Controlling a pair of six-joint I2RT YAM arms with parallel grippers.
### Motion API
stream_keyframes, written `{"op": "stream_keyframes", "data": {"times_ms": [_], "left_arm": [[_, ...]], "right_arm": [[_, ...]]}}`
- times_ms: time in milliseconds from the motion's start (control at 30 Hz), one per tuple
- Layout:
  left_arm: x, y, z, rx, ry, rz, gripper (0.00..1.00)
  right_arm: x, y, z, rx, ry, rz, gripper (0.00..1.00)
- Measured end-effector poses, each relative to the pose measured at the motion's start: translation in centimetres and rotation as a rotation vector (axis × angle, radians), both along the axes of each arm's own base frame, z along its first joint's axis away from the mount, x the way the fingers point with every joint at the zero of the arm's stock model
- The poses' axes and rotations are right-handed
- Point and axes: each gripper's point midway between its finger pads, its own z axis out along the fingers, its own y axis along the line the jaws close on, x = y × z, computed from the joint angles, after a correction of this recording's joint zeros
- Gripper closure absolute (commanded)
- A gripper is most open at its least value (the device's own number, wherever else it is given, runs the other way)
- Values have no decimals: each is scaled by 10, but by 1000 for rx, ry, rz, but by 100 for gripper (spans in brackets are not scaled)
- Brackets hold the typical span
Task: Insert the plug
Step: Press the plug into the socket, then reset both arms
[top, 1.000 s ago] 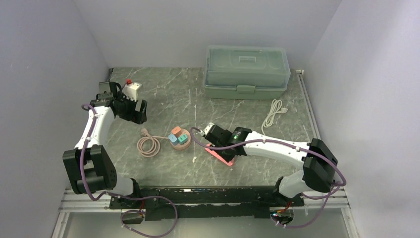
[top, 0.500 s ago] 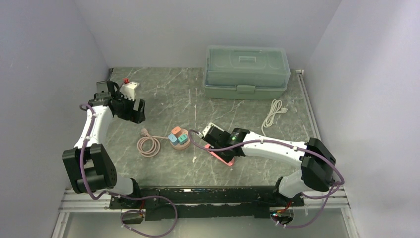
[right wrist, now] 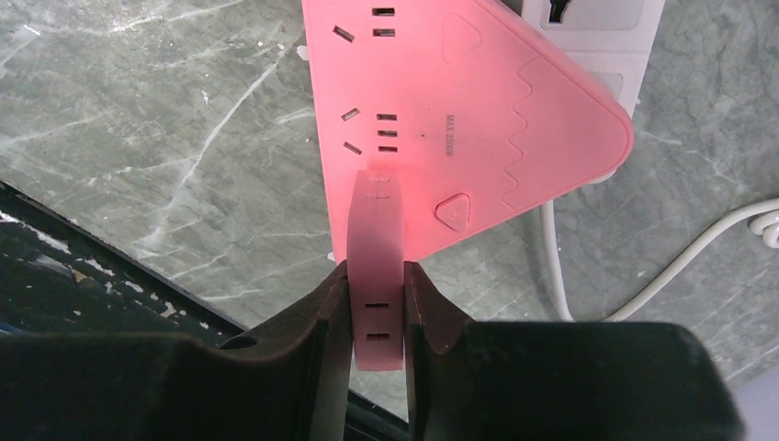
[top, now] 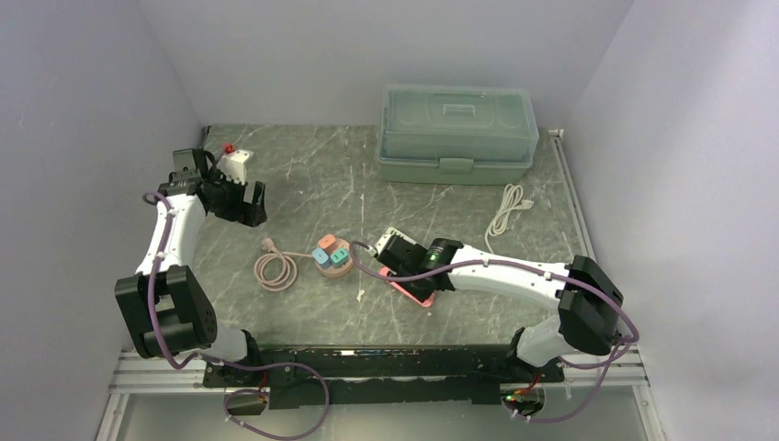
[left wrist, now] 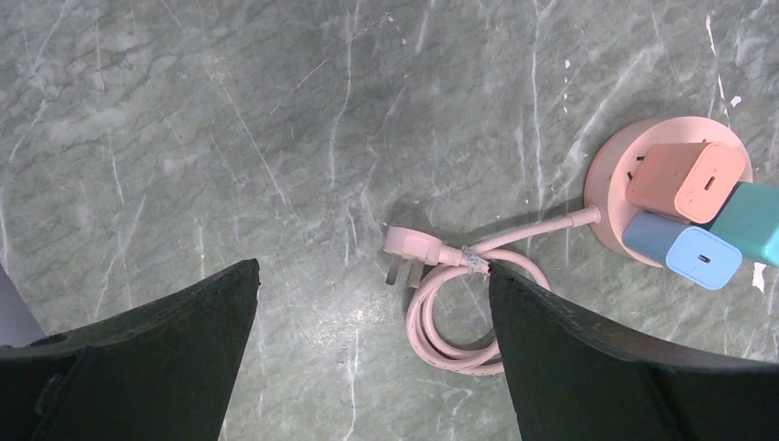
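The pink plug [left wrist: 405, 246] lies flat on the marble, prongs pointing down the frame. Its coiled pink cable [left wrist: 457, 317] runs to a round pink hub [left wrist: 614, 175] that carries orange, blue and teal chargers. In the top view the plug [top: 267, 243] lies left of the hub [top: 332, 256]. My left gripper [left wrist: 372, 271] is open and empty, high above the plug; it also shows in the top view [top: 244, 204]. My right gripper [right wrist: 377, 276] is shut on a slim pink part at the edge of a pink triangular power strip [right wrist: 459, 101], which sits at centre in the top view [top: 413, 287].
A white socket block [right wrist: 592, 18] lies under the far end of the pink strip. A white mount with a red connector is part of the left arm. A green lidded box [top: 457, 133] is at the back, with a white cable [top: 508, 209] to its right front.
My left gripper has moved slightly up and to the left, away from the plug. My right gripper has stayed in place, still holding the slim pink part.
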Motion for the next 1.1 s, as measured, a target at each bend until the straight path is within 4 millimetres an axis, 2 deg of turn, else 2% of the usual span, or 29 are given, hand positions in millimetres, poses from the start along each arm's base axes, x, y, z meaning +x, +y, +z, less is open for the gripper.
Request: {"op": "stream_keyframes", "data": {"times_ms": [100, 233, 367, 500, 567, 600, 667, 767, 833, 933, 1033, 1100], "left_arm": [[0, 0, 0, -1, 1, 1, 0], [0, 1, -1, -2, 4, 2, 0], [0, 1, 0, -2, 6, 3, 0], [2, 1, 4, -1, -2, 3, 0], [3, 0, 5, -10, -5, 4, 0], [4, -1, 5, -17, -12, 5, 0], [7, -3, 5, -33, -31, 14, 0], [8, -8, -1, -73, -55, 35, 0], [7, -12, -10, -103, -61, 54, 0], [7, -15, -24, -135, -64, 83, 0], [9, -17, -36, -164, -65, 110, 0], [13, -18, -42, -181, -81, 123, 0]], "right_arm": [[0, -1, -3, 0, -1, -15, 28], [6, -2, -1, -5, -31, -42, 3], [25, 8, 19, 35, -110, -66, 0], [51, 22, 55, 150, -211, -113, 0], [69, 19, 78, 237, -268, -171, 0], [82, 11, 92, 296, -304, -223, 0], [110, -17, 117, 409, -395, -358, 0], [146, -96, 138, 515, -578, -634, 0], [152, -147, 130, 520, -682, -803, 0], [150, -200, 99, 481, -764, -988, 0], [146, -239, 65, 413, -783, -1127, 0], [146, -257, 51, 386, -784, -1190, 0]]}}
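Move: The right fingers still hold the pink plug, its middle about 2 cm below the hand point, in the near corner of the pink triangular strip, whose middle lies some 3 cm ahead, 2 cm left and 5 cm down. The white power strip is about 9 cm ahead and 2 cm left, 6 cm down; the coiled white cord roughly 19 cm ahead and 20 cm right, 7 cm down. From the left hand, the plug is some 17 cm back, 36 cm right and 9 cm down. The right fingers open wide and let go of the pink plug, then the hand rises about 13 cm while going forward, swings fast to the right and sinks again, ending some 26 cm right and 15 cm forward, near the coiled white cord. Its wrist turns clockwise well over 60 degrees and tips up. The left hand, open, sinks about 4 cm late on. ##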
